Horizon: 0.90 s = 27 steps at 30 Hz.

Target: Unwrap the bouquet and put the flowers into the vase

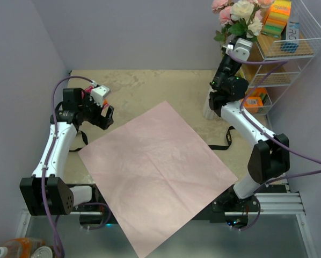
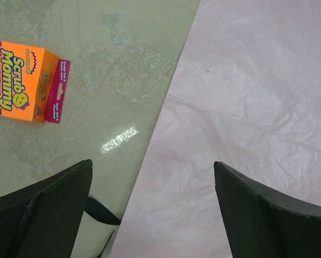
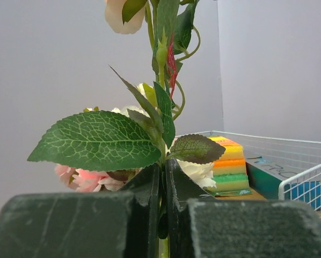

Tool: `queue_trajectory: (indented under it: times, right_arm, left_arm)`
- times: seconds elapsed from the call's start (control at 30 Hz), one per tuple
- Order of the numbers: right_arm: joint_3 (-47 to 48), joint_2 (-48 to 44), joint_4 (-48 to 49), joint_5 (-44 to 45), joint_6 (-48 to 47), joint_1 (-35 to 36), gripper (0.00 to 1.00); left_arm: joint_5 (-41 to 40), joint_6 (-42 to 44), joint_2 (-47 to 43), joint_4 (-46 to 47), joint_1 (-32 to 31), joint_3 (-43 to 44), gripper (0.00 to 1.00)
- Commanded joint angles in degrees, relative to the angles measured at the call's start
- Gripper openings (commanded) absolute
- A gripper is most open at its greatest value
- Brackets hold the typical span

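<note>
The flowers, pink, peach and white roses with green leaves, stand high at the back right. My right gripper is shut on just one of their stems. In the right wrist view the gripper pinches the green stem below a large leaf. The bouquet's paper lies unfolded and flat, pale pink side up, across the table. The white vase stands under the right arm, mostly hidden by it. My left gripper hovers open over the paper's left edge, holding nothing.
A white wire shelf rack with coloured sponges fills the back right corner. A black ribbon lies beside the paper's right corner. An orange Scrub Mommy box sits on the table near my left gripper.
</note>
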Motion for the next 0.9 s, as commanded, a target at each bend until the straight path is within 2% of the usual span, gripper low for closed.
queue_trajectory:
  times: [0.0,0.2,0.37,0.47,0.5,0.57,0.6,0.7,0.87]
  right_arm:
    - [0.89,1.83,7.24,2.94,-1.07,-0.38,0.0]
    - [-0.25,3.85,9.62,4.87,-0.98,-0.29,0.0]
    - [-1.04,3.86,6.38,5.31,0.51,-0.29,0.0]
    - [-1.66,2.28,-0.73,5.75,3.23,-0.21,0.26]
    - [-1.92,1.67,-5.8,5.84,4.28,-0.21,0.44]
    - [-2.89,-0.62,-9.78,6.02,7.45,0.14,0.6]
    - [-4.63,-1.49,-12.24,6.02,8.41,0.15,0.73]
    - [-6.4,-4.22,-19.52,5.75,12.89,0.41,0.87]
    - [-8.95,-9.48,-31.14,5.67,19.14,2.33,0.93]
  left_arm:
    - [2.6,1.95,0.17,0.78,0.57,0.17,0.99]
    - [2.16,2.66,0.25,0.69,0.66,0.26,0.99]
    - [2.34,2.39,0.87,0.78,0.66,0.78,0.99]
    - [2.69,2.13,1.22,0.87,0.66,1.31,0.99]
    - [2.86,1.96,1.22,0.78,0.66,1.49,0.99]
    - [2.86,1.78,1.4,0.52,0.66,2.1,1.0]
    - [3.04,1.78,1.4,0.52,0.66,2.36,0.99]
    - [3.3,1.69,1.4,0.16,0.66,3.33,0.99]
    - [4.18,1.17,1.4,-1.06,0.66,5.61,0.99]
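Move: The right hand grips the peach flower's stem high over the vase, whose middle is about 42 cm below the hand and a couple of centimetres ahead, neither left nor right. The pink and white blooms already in it are some 8 cm ahead, 1 cm left and level; the sponge pack is about 11 cm ahead and 13 cm right, slightly lower. From the left hand the vase stands about 10 cm ahead, 40 cm right and 7 cm lower. With the stem of the peach flower still pinched, the right hand sinks about 5 cm and reaches some 3 cm forward to lower the flower into the vase. Then the fingers open wide and let go of the stem, while the hand keeps going down to roughly 9 cm in all, tips its upward-pointing fingers about 20 degrees towards level and at the last eases back a little. ##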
